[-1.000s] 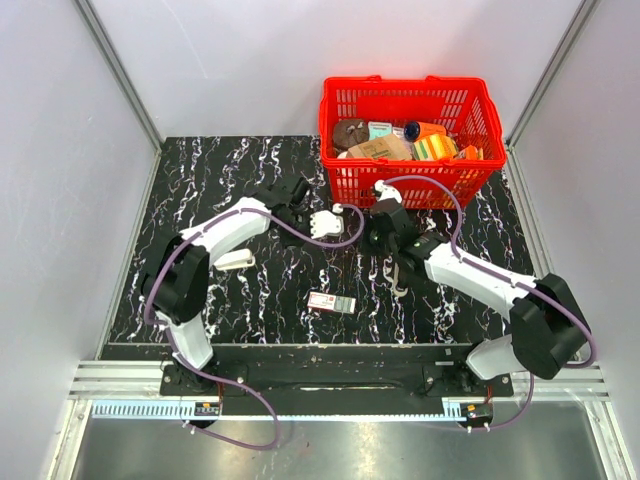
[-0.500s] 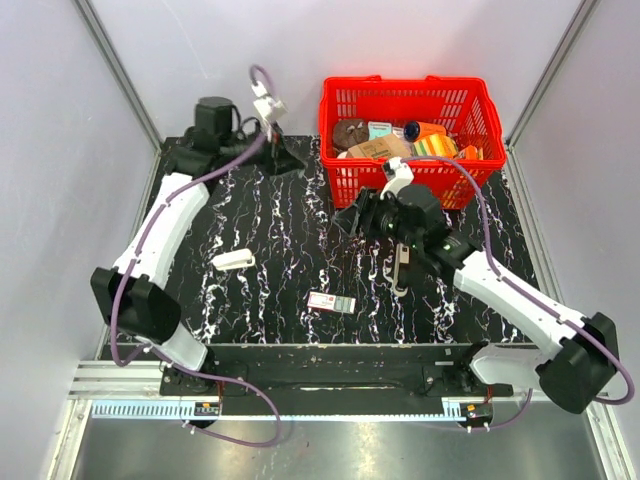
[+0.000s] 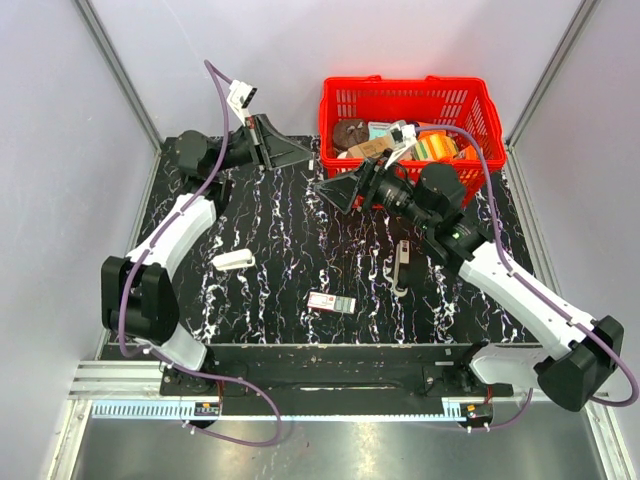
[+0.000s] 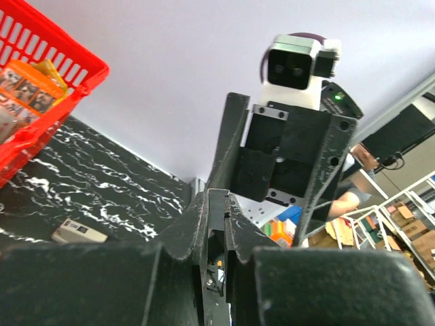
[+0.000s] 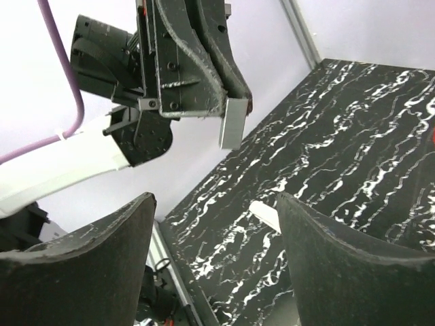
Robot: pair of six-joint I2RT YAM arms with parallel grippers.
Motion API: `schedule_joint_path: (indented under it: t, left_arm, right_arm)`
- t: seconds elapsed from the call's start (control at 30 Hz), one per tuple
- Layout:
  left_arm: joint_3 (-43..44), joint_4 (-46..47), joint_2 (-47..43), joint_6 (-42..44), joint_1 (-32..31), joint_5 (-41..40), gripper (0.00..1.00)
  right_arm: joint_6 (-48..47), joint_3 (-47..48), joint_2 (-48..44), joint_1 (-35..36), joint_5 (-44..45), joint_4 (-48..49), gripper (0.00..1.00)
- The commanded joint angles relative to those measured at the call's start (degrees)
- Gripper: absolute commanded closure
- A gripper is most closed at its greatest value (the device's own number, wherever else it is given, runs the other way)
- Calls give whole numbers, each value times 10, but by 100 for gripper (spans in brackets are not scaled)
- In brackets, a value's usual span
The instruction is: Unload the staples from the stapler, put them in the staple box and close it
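The black stapler (image 3: 400, 268) lies opened out on the marbled table, right of centre. My left gripper (image 3: 305, 153) is raised at the back left and points right. It is shut on a short grey strip of staples (image 5: 231, 123) that sticks out past its fingertips in the right wrist view. Its jaws are pressed together in the left wrist view (image 4: 217, 204). My right gripper (image 3: 328, 193) is raised, open and empty, facing the left gripper a short way apart. It also shows in the left wrist view (image 4: 282, 170).
A red basket (image 3: 340, 175) full of items stands at the back right. A white oblong object (image 3: 232, 260) lies at the left of the table, also in the right wrist view (image 5: 268, 212). A small staple box (image 3: 331, 302) lies near the front.
Both arms have lifted off the table's middle. The left gripper swung up to the back left, then turned right. The right gripper rose and turned left to face it.
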Motion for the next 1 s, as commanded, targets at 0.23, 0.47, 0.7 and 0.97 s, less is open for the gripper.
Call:
schedule_joint_path:
  t: [0.23,0.47,0.7,0.97]
  left_arm:
    - [-29,92,-50,-46,-22,25,100]
    - [-27,-34,-74,75,-30,35,100]
    - [-23,-90,-79,126,-35,30,100]
    - [-18,-146,-85,169,-45,31,100]
  right_arm:
    - [44,40,35,-6,-50,70,38]
    - [51,38,29,-7,-50,75,43]
    - [58,38,28,-7,-36,70,51]
    - [72,45,44,-7,-43,83,65]
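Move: The staples, still pinched in the left fingertips, are about 5 cm ahead of the right hand, 4 cm to its left and 2 cm higher. The stapler lies on the table some 38 cm below the right hand, 4 cm back and 13 cm right; the basket is 20 cm ahead, 14 cm right and 28 cm down. From the left hand, the open right gripper is about 5 cm back, 5 cm right and 2 cm lower. Left hand brings its staples about 4 cm back between the right fingers, which ease 2 cm left, half-closing. ##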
